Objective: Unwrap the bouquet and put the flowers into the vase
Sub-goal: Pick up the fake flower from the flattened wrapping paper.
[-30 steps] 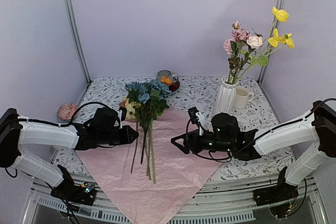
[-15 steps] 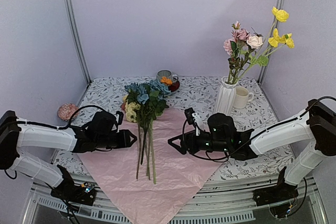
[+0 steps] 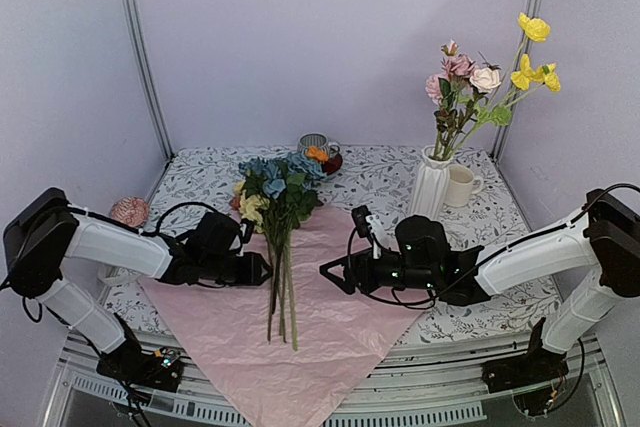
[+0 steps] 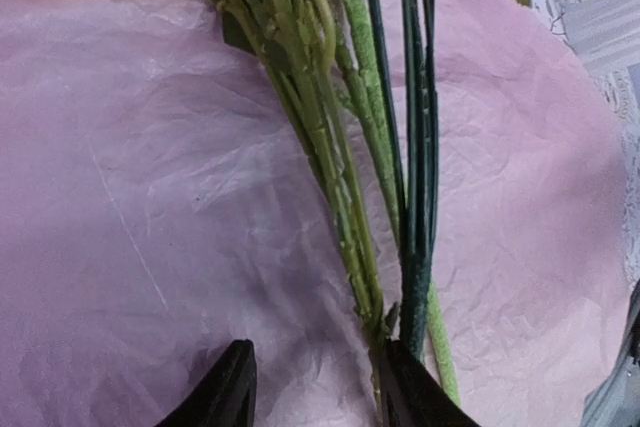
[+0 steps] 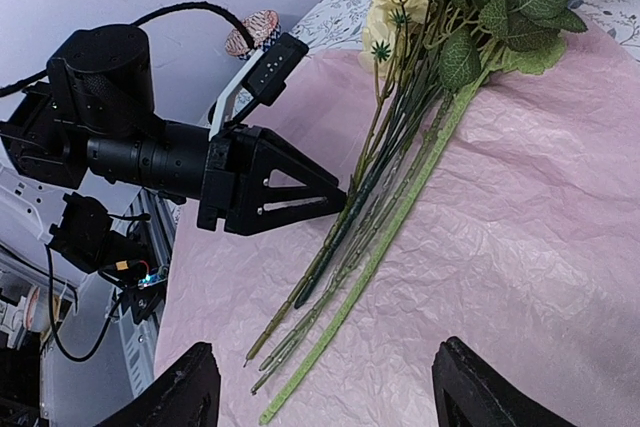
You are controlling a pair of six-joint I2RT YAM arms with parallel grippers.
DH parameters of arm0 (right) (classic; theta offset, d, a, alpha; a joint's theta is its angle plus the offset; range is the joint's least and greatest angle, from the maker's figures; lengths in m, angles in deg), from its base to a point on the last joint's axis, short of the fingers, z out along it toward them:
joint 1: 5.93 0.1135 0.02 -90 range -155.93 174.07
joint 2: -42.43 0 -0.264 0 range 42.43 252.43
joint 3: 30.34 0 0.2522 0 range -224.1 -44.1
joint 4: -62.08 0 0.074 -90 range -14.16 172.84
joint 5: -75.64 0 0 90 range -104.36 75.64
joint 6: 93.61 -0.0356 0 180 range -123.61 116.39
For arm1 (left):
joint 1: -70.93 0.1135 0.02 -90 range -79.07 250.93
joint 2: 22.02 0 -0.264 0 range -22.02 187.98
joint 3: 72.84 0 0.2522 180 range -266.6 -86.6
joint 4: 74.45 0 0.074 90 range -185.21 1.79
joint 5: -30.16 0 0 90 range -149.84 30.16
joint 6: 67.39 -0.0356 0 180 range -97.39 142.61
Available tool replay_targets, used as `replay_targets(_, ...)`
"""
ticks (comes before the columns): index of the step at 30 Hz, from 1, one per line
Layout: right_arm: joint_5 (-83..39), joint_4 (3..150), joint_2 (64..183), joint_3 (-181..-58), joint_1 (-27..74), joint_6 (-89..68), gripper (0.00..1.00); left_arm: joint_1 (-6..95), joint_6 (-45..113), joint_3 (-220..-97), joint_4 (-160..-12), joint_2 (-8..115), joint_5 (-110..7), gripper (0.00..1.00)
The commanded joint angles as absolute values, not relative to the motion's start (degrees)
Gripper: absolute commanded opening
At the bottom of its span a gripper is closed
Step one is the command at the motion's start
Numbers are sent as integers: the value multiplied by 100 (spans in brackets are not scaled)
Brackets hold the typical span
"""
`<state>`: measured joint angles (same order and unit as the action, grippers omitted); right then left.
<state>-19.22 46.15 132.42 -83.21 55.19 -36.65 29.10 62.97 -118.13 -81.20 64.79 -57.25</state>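
The bouquet lies unwrapped: its lilac-pink paper (image 3: 235, 347) is spread flat with a bunch of flowers (image 3: 276, 187) on it, blue and yellow blooms at the far end and green stems (image 3: 283, 297) pointing toward me. My left gripper (image 3: 264, 269) is open; in the left wrist view its right finger (image 4: 405, 387) touches the stems (image 4: 350, 147), and only paper (image 4: 150, 197) lies between the fingers. My right gripper (image 3: 330, 275) hangs wide open just right of the stems; the stem ends (image 5: 330, 287) lie ahead of its gap. The white vase (image 3: 430, 187) at the back right holds pink and yellow flowers (image 3: 480, 77).
A cream mug (image 3: 462, 185) stands right of the vase. A striped cup (image 3: 318, 146) with something orange and red beside it sits at the back behind the blooms. A pink round object (image 3: 128, 212) lies at the far left. The left gripper (image 5: 270, 192) shows in the right wrist view.
My left gripper opened and moved down against the stems, which are now gathered closer together. My right gripper moved slightly left.
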Motion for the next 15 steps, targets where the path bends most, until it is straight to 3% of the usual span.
replay_targets(1, -1926, 4499, 13355, -8458, 5557, -3691, 75, 3014, 6164, -11902, -7872, 6554, -5623, 45)
replay_targets(9, -1953, 4508, 13392, -8488, 5559, -3673, 75, 3028, 6139, -11980, -7710, 6812, -5581, 45)
replay_targets(12, -1954, 4512, 13384, -8489, 5559, -3674, 75, 3041, 6139, -12110, -7920, 6987, -5696, 29)
replay_targets(15, -1937, 4526, 13371, -8480, 5555, -3675, 75, 3033, 6242, -12003, -8012, 6779, -5966, 2)
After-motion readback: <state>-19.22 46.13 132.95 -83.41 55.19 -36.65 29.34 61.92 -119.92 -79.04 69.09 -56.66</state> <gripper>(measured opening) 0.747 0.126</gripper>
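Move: The flower stem for the left hand lies just off its right finger, about 2 cm right of the hand point, 1 cm ahead and 1 cm lower. The dark green stems run some 3 cm to the hand's right, 1 cm ahead; the cream flower is about 14 cm ahead and 4 cm left, the blue flowers roughly 24 cm straight ahead. From the right hand the stem is some 12 cm left, 6 cm ahead and 12 cm lower. Pinching begins: the left fingers shut from about half open on the olive stem at the left side of the bunch. The hand first edges right to bring the stem between them, then eases forward and down onto the wrapping paper side of the bunch, just under 1 cm each way, with the wrist angle kept. ##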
